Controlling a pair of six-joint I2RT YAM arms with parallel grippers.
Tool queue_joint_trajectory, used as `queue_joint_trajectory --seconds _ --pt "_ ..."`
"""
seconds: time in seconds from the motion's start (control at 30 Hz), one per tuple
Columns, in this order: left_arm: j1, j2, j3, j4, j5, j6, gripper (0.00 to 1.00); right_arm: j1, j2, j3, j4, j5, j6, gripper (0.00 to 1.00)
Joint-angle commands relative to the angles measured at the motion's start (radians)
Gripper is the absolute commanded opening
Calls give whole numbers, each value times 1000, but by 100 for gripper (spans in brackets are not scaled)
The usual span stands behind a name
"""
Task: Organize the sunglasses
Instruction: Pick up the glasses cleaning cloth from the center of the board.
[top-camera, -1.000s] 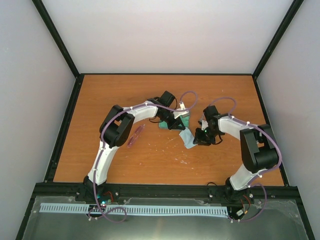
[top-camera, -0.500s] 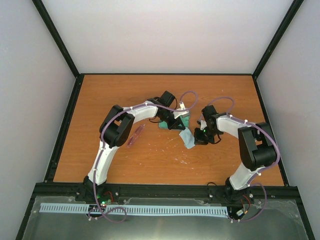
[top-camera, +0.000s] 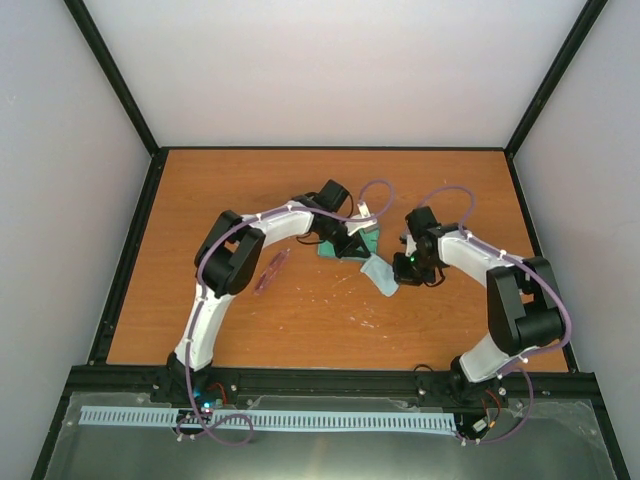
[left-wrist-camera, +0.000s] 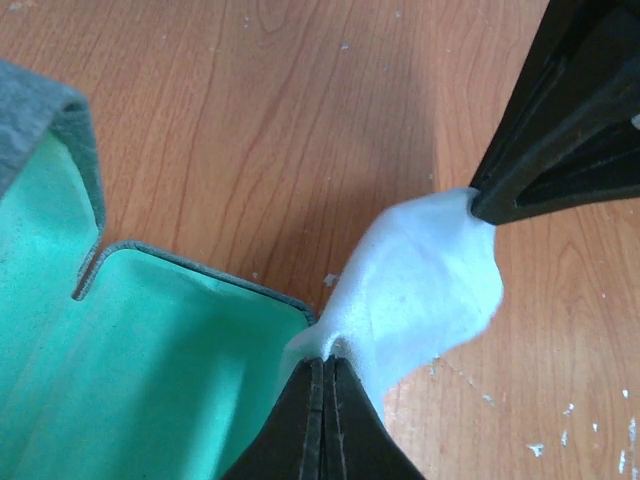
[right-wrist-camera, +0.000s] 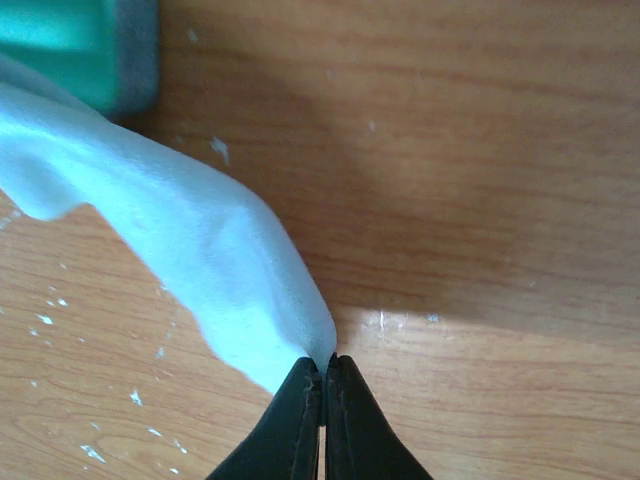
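Observation:
The sunglasses (top-camera: 270, 271), slim with a reddish-pink frame, lie folded on the table left of both grippers, untouched. A grey-blue case (top-camera: 345, 247) lies open, and its green lining (left-wrist-camera: 150, 370) shows. A pale blue cloth (top-camera: 380, 274) stretches between the two grippers beside the case. My left gripper (left-wrist-camera: 328, 362) is shut on one corner of the cloth (left-wrist-camera: 430, 290), at the case's edge. My right gripper (right-wrist-camera: 322, 365) is shut on the opposite corner of the cloth (right-wrist-camera: 190, 250). Its dark fingers (left-wrist-camera: 560, 130) show in the left wrist view.
Black frame rails (top-camera: 130, 250) border the wooden table (top-camera: 300, 310) on all sides. The left arm's elbow (top-camera: 228, 265) stands close beside the sunglasses. A corner of the case (right-wrist-camera: 100, 50) shows in the right wrist view.
My right gripper has closed onto the cloth's free corner and shifted slightly toward the far side. The left gripper kept its hold. The sunglasses have not moved.

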Motion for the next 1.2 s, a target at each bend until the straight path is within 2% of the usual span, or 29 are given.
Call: queue_joint_trajectory --seconds 0.0,0.53,1.17 --pt "6 -75 -20 8 12 -18 1 8 -46 50 -7 55 -1 3" --pt "21 -218 -206 68 -59 -50 1 20 9 154 3 37 -42 3" --pt "48 -357 -329 57 -117 -23 1 83 76 240 -3 30 -51 3"
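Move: Pinched between both hands, the cleaning cloth slants from the left fingers to the right ones, its middle about 4 cm right of and 4 cm back from the left hand, and some 4 cm left of and 2 cm ahead of the right. The open green case's middle lies roughly 4 cm ahead and 4 cm left of the left hand, 3 cm lower; from the right hand about 10 cm ahead, 12 cm left, 2 cm lower. The sunglasses lie 23 cm left and 3 cm back of the left hand, 4 cm below. Keeping both pinches shut on the cloth, the right hand rises some 4 cm while going forward about 5 cm towards the case's near right corner, then curves left, its fingertips swinging forward about 10 degrees. The left hand lifts first, then slides left about 5 cm along the case's near edge, easing back slightly and rising again. ##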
